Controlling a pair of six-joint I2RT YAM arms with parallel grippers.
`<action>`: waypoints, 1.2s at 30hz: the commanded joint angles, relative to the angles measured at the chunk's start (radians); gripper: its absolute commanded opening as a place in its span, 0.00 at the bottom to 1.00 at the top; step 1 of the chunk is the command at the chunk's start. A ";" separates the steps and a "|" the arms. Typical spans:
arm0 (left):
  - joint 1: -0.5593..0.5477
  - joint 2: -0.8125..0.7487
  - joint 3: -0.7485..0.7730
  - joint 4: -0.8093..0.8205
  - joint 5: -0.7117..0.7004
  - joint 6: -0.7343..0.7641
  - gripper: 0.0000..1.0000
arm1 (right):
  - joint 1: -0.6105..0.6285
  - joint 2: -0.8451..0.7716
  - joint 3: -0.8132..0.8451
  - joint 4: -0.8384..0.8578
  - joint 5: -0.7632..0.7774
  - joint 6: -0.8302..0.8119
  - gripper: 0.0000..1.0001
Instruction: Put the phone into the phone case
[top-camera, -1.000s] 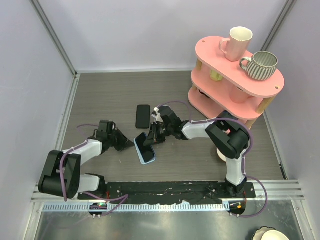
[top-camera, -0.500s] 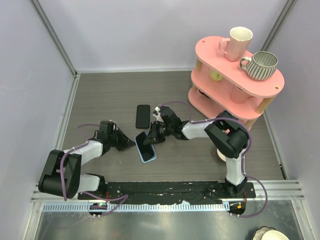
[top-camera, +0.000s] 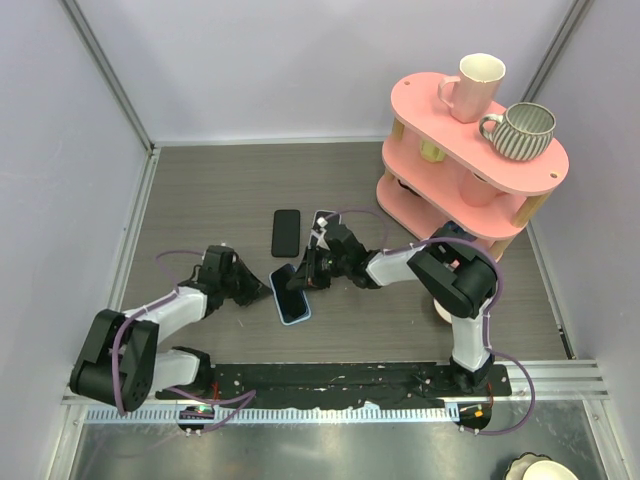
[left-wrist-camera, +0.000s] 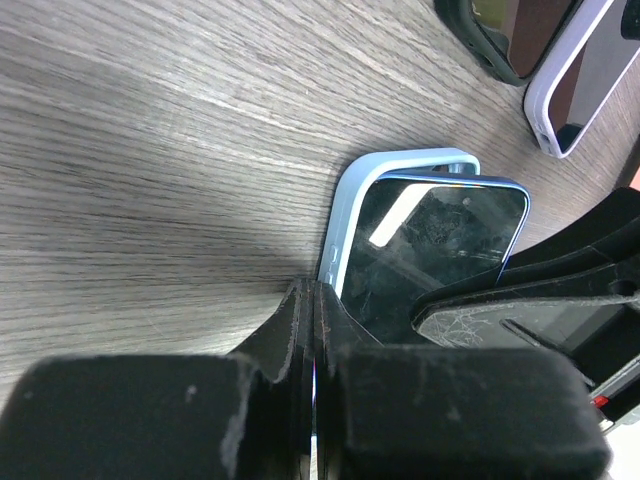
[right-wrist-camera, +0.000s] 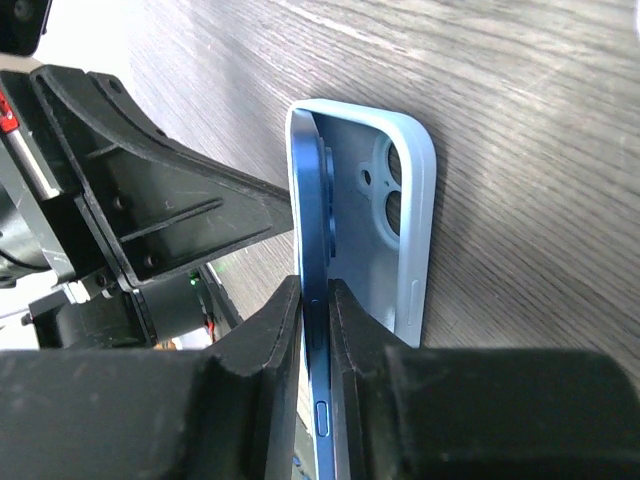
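Note:
A light blue phone case (top-camera: 296, 316) lies open side up on the table, in front of the arms. The dark blue phone (top-camera: 287, 293) stands tilted in it, its left edge down inside the case (right-wrist-camera: 405, 190) and its right edge raised. My right gripper (right-wrist-camera: 315, 300) is shut on the phone (right-wrist-camera: 313, 250), one finger on each face. My left gripper (left-wrist-camera: 311, 300) is shut with nothing between its fingers. Its tip rests at the case's left rim (left-wrist-camera: 338, 225), beside the phone's screen (left-wrist-camera: 430, 240).
A black phone (top-camera: 286, 231) and a white-cased one (top-camera: 323, 218) lie just behind the work spot. A pink three-level shelf (top-camera: 470, 150) with two mugs (top-camera: 478, 82) stands at the back right. Grey walls close the left, back and right sides.
The phone and right gripper have edged slightly down and left over the case. The left gripper has slid a little closer along the case's left side.

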 joint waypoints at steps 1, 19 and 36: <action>-0.078 0.012 -0.030 -0.051 -0.039 -0.028 0.00 | 0.007 0.014 -0.036 0.073 0.145 0.068 0.19; -0.096 -0.029 -0.021 -0.044 -0.037 -0.047 0.00 | -0.009 -0.156 -0.015 -0.166 0.241 -0.013 0.44; -0.096 -0.066 0.001 -0.072 -0.048 -0.019 0.00 | -0.009 -0.197 0.110 -0.467 0.357 -0.195 0.40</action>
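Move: The right hand pinches the blue phone's raised right long edge; the blue case under it is centred about 3 cm back from this hand, level sideways and some 2 cm below. The black case lies roughly 15 cm ahead and 1 cm left, the lavender case 15 cm ahead and 8 cm right, both slightly below. From the shut left hand, the blue case's middle is about 5 cm right, 1 cm back and 1 cm below. The right fingers open, letting go of the phone, then withdraw 5 cm right and 3.5 cm forward, tilting 20 degrees. ##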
